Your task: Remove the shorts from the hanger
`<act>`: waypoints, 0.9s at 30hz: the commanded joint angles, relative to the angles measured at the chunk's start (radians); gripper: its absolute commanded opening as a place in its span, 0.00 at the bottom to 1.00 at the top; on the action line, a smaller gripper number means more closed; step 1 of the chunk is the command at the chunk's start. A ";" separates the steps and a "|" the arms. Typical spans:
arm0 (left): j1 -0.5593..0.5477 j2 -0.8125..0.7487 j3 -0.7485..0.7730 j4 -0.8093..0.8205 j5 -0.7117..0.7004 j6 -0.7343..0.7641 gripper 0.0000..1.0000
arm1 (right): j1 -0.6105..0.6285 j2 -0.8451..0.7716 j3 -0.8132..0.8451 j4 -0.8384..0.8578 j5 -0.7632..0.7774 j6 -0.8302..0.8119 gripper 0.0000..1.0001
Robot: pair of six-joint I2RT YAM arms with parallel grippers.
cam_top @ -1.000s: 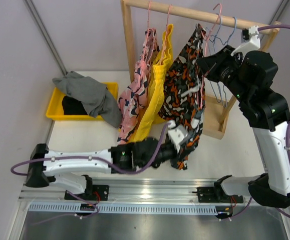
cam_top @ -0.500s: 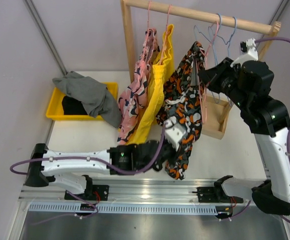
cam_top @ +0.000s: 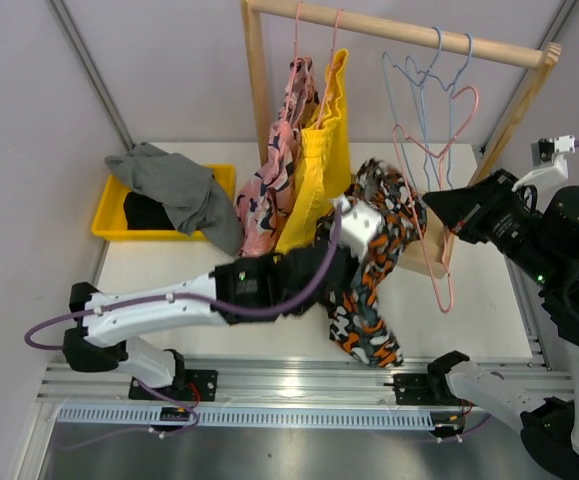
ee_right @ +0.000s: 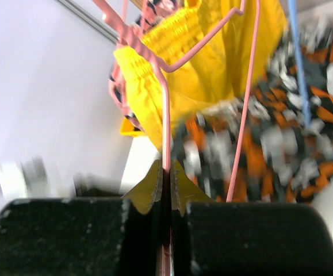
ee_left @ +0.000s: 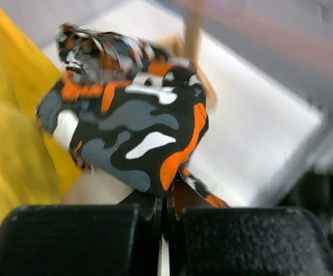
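Observation:
The orange, black and white camouflage shorts (cam_top: pixel 369 290) hang bunched below my left gripper (cam_top: pixel 354 222), which is shut on their fabric. In the left wrist view the same shorts (ee_left: pixel 131 126) bulge just past the closed left gripper (ee_left: pixel 165 210). My right gripper (cam_top: pixel 431 204) is shut on the wire of a pink hanger (cam_top: pixel 443 260) that looks bare and slants down off the rail. The right wrist view shows the hanger wire (ee_right: pixel 166 126) pinched in the right gripper (ee_right: pixel 166 175). Pink shark-print shorts (cam_top: pixel 274 175) and yellow shorts (cam_top: pixel 319 165) hang on the rail.
The wooden rack's rail (cam_top: pixel 389 25) also carries empty blue hangers (cam_top: pixel 419 80), and its base box (cam_top: pixel 424 258) sits behind the camouflage shorts. A yellow bin (cam_top: pixel 224 178) at the left holds grey shorts (cam_top: pixel 174 185) and black shorts (cam_top: pixel 141 212).
My left gripper has pulled the camouflage shorts off the pink hanger. The right arm has swung down and right with the hanger, which now looks bare.

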 commanded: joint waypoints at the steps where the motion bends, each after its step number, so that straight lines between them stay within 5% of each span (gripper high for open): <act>1: -0.206 -0.134 -0.063 -0.229 -0.228 -0.107 0.00 | 0.000 0.090 0.103 0.026 -0.024 -0.045 0.00; 11: -0.460 -0.300 -0.100 -1.015 -0.397 -0.825 0.00 | -0.059 0.394 0.380 0.122 -0.056 -0.094 0.00; 17: -0.431 -0.400 -0.062 -1.041 -0.481 -0.783 0.00 | -0.143 0.513 0.364 0.227 -0.136 -0.088 0.00; 27: -0.216 -0.509 0.068 -0.961 -0.535 -0.477 0.00 | -0.229 0.613 0.362 0.294 -0.194 -0.076 0.00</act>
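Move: My shut left hand still grips the camouflage shorts. The yellow box they go to is about 28 cm ahead, 40 cm left and 34 cm below, and the yellow shorts hang some 17 cm ahead and 4 cm left. My right hand still pinches the empty pink hanger. Its free stretch of rod is about 27 cm ahead, 3 cm left and 9 cm up; the blue hangers hang some 25 cm ahead, 3 cm right, level with that hand. I swing the camouflage shorts about 23 cm left towards the yellow box, first drawing my left hand back some 11 cm and dipping, then curving forward and up while it turns roughly 20 degrees counter-clockwise. My right hand carries the pink hanger about 20 cm forward to the rod, rising 5 cm on the way and sinking again. Both grips stay shut. ##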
